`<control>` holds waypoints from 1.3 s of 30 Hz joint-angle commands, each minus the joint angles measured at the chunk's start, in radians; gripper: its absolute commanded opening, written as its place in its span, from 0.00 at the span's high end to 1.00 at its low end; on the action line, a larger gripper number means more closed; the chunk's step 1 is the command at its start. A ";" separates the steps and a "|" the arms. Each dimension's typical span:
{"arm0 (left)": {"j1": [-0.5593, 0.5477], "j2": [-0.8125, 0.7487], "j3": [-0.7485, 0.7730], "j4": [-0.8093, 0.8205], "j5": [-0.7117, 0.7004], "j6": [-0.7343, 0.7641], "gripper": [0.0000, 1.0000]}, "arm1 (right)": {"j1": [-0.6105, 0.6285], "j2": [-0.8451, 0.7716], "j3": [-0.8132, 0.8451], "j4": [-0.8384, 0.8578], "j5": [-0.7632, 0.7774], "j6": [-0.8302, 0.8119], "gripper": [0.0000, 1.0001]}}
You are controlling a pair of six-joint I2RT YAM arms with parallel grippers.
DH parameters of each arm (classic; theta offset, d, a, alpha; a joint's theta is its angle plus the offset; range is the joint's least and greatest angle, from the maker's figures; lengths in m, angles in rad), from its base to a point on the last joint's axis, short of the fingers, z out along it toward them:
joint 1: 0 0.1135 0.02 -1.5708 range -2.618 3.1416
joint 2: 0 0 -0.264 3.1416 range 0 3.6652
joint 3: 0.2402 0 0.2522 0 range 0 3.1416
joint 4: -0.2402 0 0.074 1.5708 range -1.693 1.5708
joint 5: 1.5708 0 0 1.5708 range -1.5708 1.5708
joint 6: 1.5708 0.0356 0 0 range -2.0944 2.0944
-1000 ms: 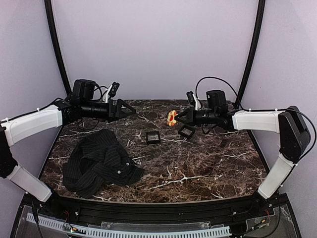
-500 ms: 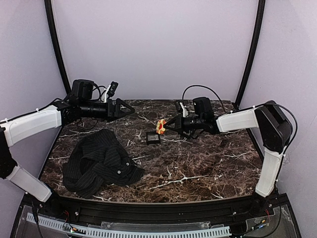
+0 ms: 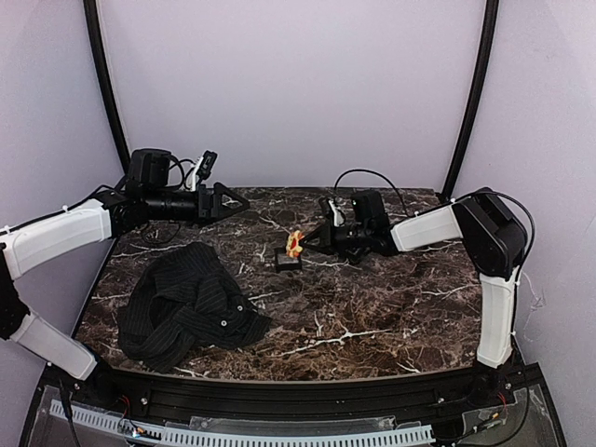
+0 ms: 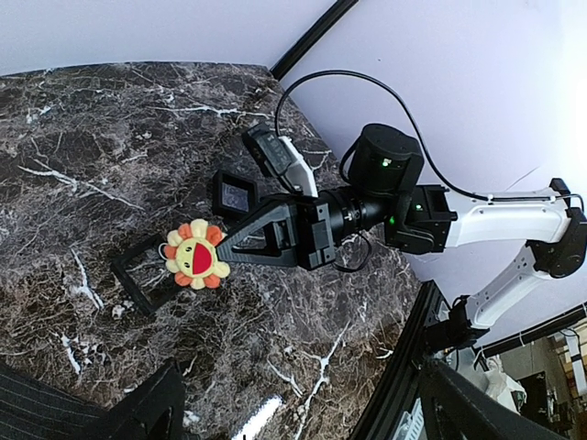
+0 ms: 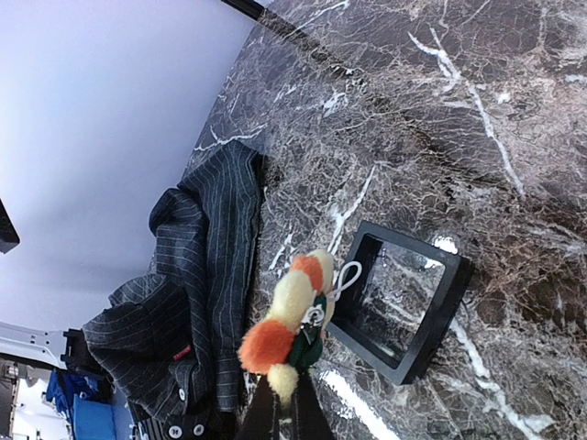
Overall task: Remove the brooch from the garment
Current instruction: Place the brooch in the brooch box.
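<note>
The brooch (image 3: 295, 244), a small flower with orange and cream petals, hangs in the air pinched at its right edge by my right gripper (image 3: 304, 248), which is shut on it. In the right wrist view the brooch (image 5: 289, 316) sits on the tips of the right gripper (image 5: 286, 396), just above the table. The garment (image 3: 186, 307), black with pale pinstripes and small buttons, lies crumpled at the front left, apart from the brooch. My left gripper (image 3: 244, 202) hovers open and empty over the back left, above the garment's far end. Its wrist view shows the brooch (image 4: 196, 256) face-on.
A small black square box (image 3: 288, 263) lies on the marble table directly below the brooch, also visible as box (image 5: 399, 307). Black frame posts (image 3: 102, 84) rise at both back corners. A black rail (image 3: 298, 396) runs along the table's near edge.
My right arm has carried the brooch leftward and lower, from the back right to just above the black box. The left arm has barely moved.
</note>
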 commanded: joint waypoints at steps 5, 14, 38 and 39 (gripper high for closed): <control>0.011 -0.034 -0.023 0.012 0.000 0.000 0.10 | 0.013 0.082 0.049 0.069 -0.021 0.035 1.00; 0.015 -0.034 -0.025 0.012 0.001 -0.002 0.10 | 0.022 0.140 0.082 0.101 -0.049 0.060 1.00; 0.023 -0.038 -0.031 0.014 0.004 -0.003 0.10 | 0.022 0.135 0.065 0.066 0.016 0.045 0.76; 0.023 -0.038 -0.032 0.014 0.004 -0.003 0.10 | 0.021 0.127 0.063 0.062 0.023 0.042 0.74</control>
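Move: The brooch is already in my right fingers, and the open brooch box I'm taking it to lies about 5 cm to their left, 2 cm ahead and some 8 cm below. The other black box is roughly 12 cm to the right of that hand and 6 cm ahead; the striped garment lies about 28 cm to its left and 12 cm back. From my idle left hand the brooch box is about 9 cm right, 6 cm ahead and 25 cm down. I lower the brooch about 5 cm towards the open brooch box with my right hand, easing some 2 cm left and slightly forward as I sink and tipping the fingers a few degrees further down. The descent pauses briefly partway. Once down at the box, I part my closed fingers to about a quarter open to begin letting the brooch go. ##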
